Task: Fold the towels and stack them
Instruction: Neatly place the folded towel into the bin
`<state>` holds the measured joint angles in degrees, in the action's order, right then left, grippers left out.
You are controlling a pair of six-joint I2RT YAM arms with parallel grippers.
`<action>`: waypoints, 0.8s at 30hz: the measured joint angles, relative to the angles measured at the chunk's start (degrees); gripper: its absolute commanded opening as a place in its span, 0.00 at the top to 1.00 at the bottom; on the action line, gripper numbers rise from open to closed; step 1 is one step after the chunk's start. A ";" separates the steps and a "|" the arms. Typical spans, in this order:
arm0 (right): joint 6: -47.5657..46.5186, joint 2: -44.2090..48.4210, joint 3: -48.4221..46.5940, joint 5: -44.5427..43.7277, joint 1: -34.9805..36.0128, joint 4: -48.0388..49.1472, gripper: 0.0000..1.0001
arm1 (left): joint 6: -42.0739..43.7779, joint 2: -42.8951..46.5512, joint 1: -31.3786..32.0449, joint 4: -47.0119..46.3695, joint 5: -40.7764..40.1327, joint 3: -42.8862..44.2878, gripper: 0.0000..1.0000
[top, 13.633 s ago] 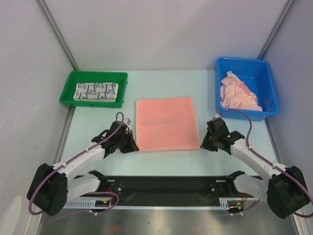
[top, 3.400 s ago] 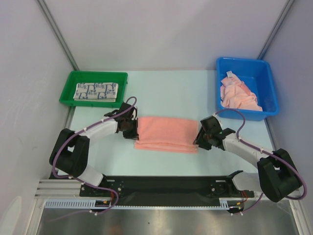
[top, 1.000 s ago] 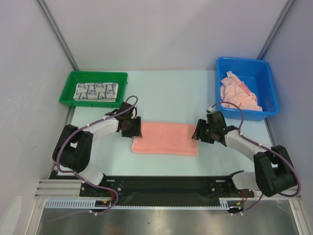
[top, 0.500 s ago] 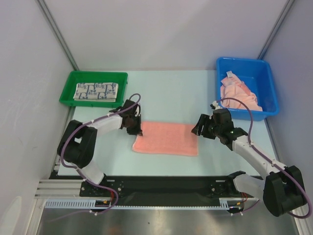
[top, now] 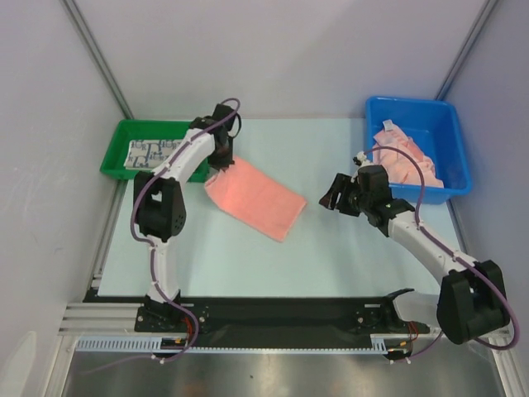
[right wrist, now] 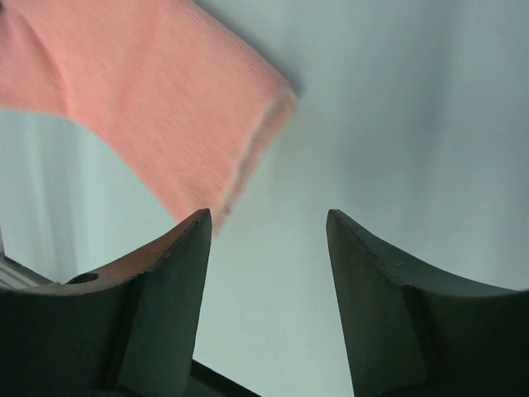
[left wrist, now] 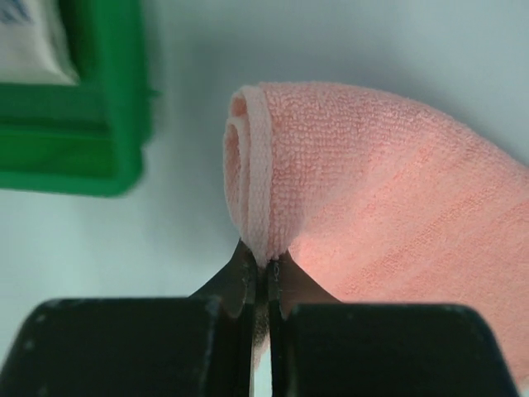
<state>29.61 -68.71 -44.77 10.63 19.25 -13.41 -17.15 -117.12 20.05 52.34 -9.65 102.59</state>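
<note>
A folded salmon-pink towel lies slantwise on the table, its upper left end lifted. My left gripper is shut on that end, beside the green tray; in the left wrist view the folded edge bulges just past the closed jaws. A white towel with blue-grey pattern lies in the green tray. Crumpled pink towels fill the blue bin. My right gripper stands open right of the folded towel, nothing between its fingers; its wrist view shows the towel's far end ahead on the left.
Grey walls close the table in on the left, back and right. The black rail with the arm bases runs along the near edge. The blue bin sits just behind my right arm.
My left gripper shut on the towel's left end and pulled it up and back toward the green tray, so the towel now lies slanted. My right gripper opened and drew slightly back.
</note>
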 measured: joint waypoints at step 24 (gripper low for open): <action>-3.89 -19.76 -8.74 2.73 -1.20 5.55 0.35 | 20.26 -16.83 -27.52 -6.08 -8.24 29.88 1.00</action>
<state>25.71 -88.47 -53.52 13.37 18.04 -7.86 3.11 -133.95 -7.46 46.26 -17.89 132.46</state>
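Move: The green bin's middle lies about 24 cm to the left of the left gripper, 8 cm ahead and 7 cm below. The patterned towel already in the bin has its middle some 22 cm left and 7 cm ahead, also about 7 cm lower. The pink towel, held by its left end, trails back and right, its middle roughly 9 cm back, 10 cm right and 6 cm below. From the right hand, the bin is about 55 cm left, 18 cm ahead and 10 cm down. Keep the left gripper shut on the pink towel's left end and sweep it over the green bin, some 27 cm left and 14 cm forward: forward, left and a little up at first, then mostly left. Turn the wrist about 15 degrees counter-clockwise, tipping the fingers outward. Meanwhile ease the open, empty right hand about 5 cm forward and 4 cm down. ##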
